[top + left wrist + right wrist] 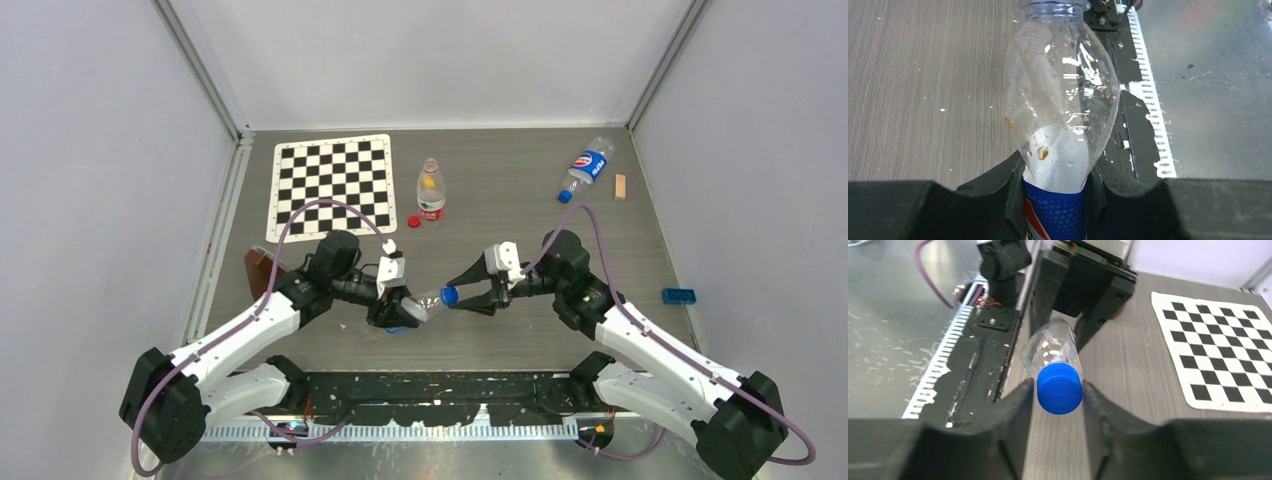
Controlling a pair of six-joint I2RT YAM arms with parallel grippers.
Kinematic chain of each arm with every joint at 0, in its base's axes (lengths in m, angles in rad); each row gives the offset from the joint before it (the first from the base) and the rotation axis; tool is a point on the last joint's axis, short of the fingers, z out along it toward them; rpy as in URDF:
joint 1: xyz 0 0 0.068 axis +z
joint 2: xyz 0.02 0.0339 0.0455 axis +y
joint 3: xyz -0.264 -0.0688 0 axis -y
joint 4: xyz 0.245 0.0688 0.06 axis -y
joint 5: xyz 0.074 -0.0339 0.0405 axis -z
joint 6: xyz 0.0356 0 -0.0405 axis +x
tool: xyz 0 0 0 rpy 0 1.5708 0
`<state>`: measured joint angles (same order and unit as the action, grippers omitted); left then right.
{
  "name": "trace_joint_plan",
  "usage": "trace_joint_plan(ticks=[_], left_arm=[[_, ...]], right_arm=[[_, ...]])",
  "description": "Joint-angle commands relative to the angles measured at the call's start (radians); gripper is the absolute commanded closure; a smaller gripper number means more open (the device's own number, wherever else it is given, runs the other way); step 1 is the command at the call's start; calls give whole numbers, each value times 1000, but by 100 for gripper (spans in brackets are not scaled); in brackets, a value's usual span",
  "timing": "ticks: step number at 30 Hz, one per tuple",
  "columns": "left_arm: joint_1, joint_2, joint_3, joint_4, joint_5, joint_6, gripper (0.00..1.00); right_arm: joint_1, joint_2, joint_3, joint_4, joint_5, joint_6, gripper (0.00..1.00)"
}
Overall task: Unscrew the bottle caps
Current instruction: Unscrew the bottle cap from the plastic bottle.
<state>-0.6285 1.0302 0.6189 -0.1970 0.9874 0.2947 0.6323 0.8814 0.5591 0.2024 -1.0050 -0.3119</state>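
My left gripper is shut on the blue-labelled body of a clear bottle, held above the table's near edge with its neck pointing right. Its blue cap sits at the mouth, and my right gripper is opening around that cap, one finger on each side. A red-labelled bottle stands upright mid-table with a red cap lying loose beside it. Another blue-labelled bottle lies at the back right with its blue cap on.
A chessboard mat lies at the back left. A small wooden block sits by the right wall, and a blue brick lies nearer on the right. A brown object sits behind the left arm. A black toothed rail runs along the near edge.
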Motion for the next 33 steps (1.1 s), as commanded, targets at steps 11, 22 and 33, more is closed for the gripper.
trace_joint_plan(ticks=[11,22,33], left_arm=[[13,-45,-42,154,-313,-48,90],[-17,-126,-200,461,-583,-66,94],[-126,-167,-222,484,-749,17,95]], right_arm=[[0,-81,-13,91,388,427,22],[0,21,213,-195,817,1021,19],[-1,154,243,-141,707,1247,22]])
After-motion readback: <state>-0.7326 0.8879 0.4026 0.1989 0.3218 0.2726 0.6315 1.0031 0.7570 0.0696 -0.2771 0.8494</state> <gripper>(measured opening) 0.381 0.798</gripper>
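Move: Between the right hand's fingertips sits the blue cap, about 1 cm to its left, level with it in height and reach. The left hand grips the plastic bottle; from it the cap lies roughly 10 cm right, 3 cm ahead and 5 cm up. The red cap lies about 28 cm ahead of the right hand, 11 cm left and 22 cm down; the standing bottle is just beside it, some 30 cm ahead and 7 cm left of that hand. Opening wide, the right fingers let go of the blue cap; the right hand then travels about 10 cm forward and some 3 cm up, its wrist rolling back by roughly 65 degrees, front side down, undoing the last twist. The left hand keeps its grip, carrying the bottle about 8 cm forward and slightly left while swinging some 30 degrees counter-clockwise. ##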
